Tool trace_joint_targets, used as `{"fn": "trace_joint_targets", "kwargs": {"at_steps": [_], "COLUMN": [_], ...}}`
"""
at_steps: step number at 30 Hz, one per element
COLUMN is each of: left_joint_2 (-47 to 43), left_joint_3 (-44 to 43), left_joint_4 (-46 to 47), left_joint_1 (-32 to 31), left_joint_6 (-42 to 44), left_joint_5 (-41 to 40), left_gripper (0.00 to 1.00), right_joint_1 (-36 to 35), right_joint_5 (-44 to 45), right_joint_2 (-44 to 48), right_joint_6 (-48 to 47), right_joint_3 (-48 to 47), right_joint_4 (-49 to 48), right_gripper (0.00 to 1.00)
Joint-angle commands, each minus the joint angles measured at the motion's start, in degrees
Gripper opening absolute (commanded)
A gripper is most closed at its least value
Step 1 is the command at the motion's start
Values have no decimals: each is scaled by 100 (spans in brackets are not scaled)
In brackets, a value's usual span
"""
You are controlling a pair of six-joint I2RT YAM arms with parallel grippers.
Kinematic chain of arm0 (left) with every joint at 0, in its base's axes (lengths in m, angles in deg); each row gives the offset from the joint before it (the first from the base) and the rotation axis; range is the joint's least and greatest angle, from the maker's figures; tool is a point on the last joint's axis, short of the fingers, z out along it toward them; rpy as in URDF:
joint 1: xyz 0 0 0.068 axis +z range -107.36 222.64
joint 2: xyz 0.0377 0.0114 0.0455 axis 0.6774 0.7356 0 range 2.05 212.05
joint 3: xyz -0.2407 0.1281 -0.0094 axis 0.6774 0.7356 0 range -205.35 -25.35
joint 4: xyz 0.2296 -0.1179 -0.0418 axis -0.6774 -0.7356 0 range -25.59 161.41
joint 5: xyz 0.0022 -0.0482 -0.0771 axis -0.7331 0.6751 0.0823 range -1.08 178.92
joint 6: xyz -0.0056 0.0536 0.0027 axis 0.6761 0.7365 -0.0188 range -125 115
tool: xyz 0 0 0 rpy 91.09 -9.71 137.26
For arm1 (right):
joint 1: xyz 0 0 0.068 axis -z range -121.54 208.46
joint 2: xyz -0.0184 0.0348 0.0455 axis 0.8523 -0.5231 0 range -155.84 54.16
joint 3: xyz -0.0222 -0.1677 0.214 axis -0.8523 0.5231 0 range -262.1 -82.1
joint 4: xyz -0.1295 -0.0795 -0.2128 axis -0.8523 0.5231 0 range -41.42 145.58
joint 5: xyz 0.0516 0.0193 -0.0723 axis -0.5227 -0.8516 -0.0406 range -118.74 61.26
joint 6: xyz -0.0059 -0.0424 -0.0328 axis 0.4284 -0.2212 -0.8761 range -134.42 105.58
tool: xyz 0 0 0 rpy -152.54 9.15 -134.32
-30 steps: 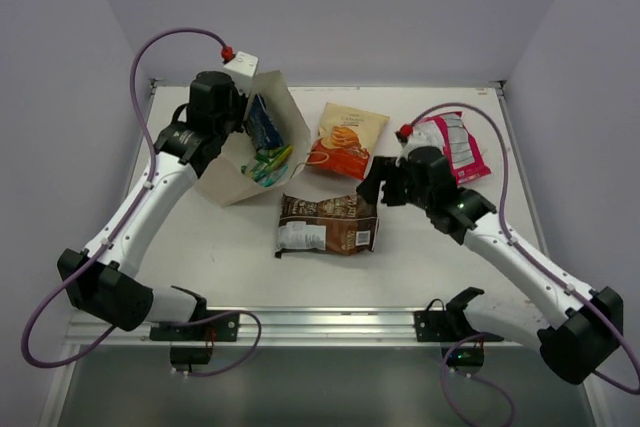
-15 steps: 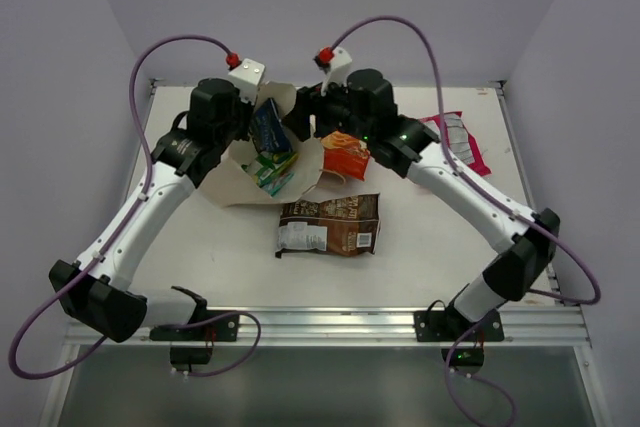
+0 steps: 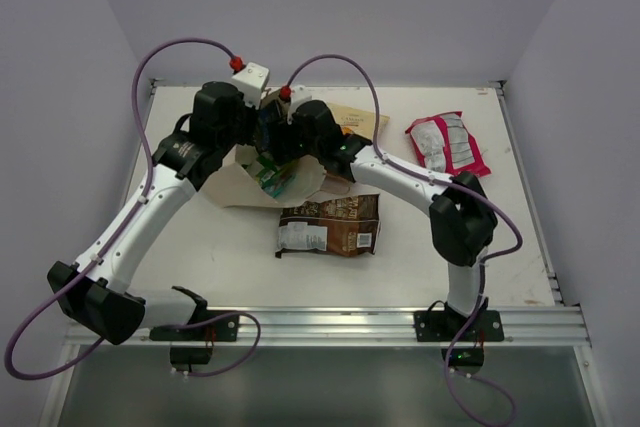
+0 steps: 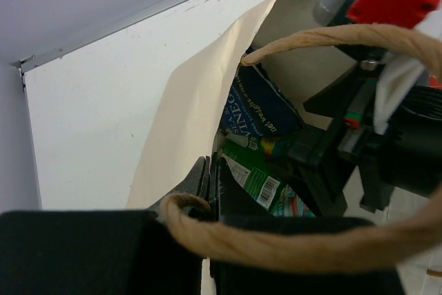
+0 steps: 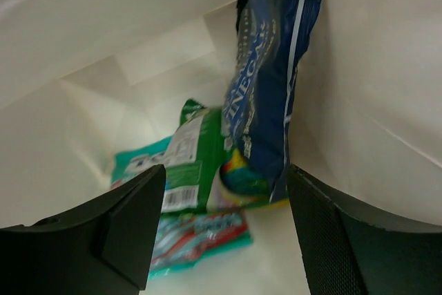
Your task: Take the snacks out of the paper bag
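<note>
The tan paper bag (image 3: 235, 185) lies tilted at the back left, mouth toward the right. My left gripper (image 4: 210, 179) is shut on the bag's rim beside a cord handle (image 4: 324, 36). My right gripper (image 5: 224, 202) is open, reaching into the bag's mouth, its fingers (image 5: 131, 222) spread with nothing between them. Inside lie a dark blue packet (image 5: 269, 81), a green packet (image 5: 193, 160) and a teal candy pack (image 5: 197, 236). On the table are a long dark brown packet (image 3: 330, 224), a pink-and-white packet (image 3: 448, 144) and orange-and-cream chips (image 3: 365, 119), partly hidden by the right arm.
The right arm (image 3: 400, 175) stretches across the table's middle from its base (image 3: 462, 319). Purple cables (image 3: 175, 47) loop above both wrists. The back wall stands just behind the bag.
My right arm has swung from the table's right side over to the bag, and its open gripper now sits inside the mouth. The left gripper keeps its hold on the rim.
</note>
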Motion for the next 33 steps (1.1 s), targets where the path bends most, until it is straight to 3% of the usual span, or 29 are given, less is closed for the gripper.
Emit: {"fn": "trace_joint_targets", "kwargs": {"at_steps": [1, 6, 9, 12, 14, 15, 17, 22, 27, 33], "left_joint_2": [-153, -144, -153, -153, -153, -170, -179, -171, -65, 67], "left_joint_3": [-39, -135, -144, -109, -65, -39, 23, 128, 76, -4], "left_joint_4": [-136, -215, -268, -338, -338, -338, -294, -224, -163, -101], "left_joint_1": [-4, -4, -4, -4, -4, -4, -4, -4, -4, -4], "left_joint_6": [-55, -37, -46, -46, -46, -55, -55, -90, -55, -63], "left_joint_5": [43, 96, 105, 70, 43, 26, -71, -456, -1019, -1249], "left_gripper": [0, 0, 0, 0, 0, 0, 0, 0, 0, 0], "right_joint_1": [5, 14, 5, 5, 5, 5, 5, 5, 5, 23], "right_joint_5": [330, 453, 444, 400, 400, 409, 339, -241, -732, -743], "right_joint_2": [-387, -854, -1083, -1092, -996, -812, -548, 671, 1745, 3353], "right_joint_6": [14, 40, 5, -74, -136, -162, -215, -233, -233, -303], "right_joint_3": [-141, -316, -422, -361, -318, -274, -230, 43, 218, 639], "right_joint_4": [-806, -1123, -1245, -1448, -1518, -1571, -1554, -1326, -413, 529], "right_gripper": [74, 74, 68, 45, 26, 12, 2, 0, 0, 0]}}
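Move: The blue snack pack stands inside the paper bag, its middle about 6 cm ahead of the open right hand, 3 cm left and 10 cm below; the green snack lies some 3 cm back, 3 cm left and 14 cm below. Outside the bag, the brown pack is roughly 14 cm back and 12 cm right. From the left hand, shut on the bag's rim, the blue pack is about 8 cm ahead, 3 cm right and 18 cm below. Right hand dips 8 cm, pinches the blue pack, lifts it some 28 cm, back-right; left keeps bag's rim. ##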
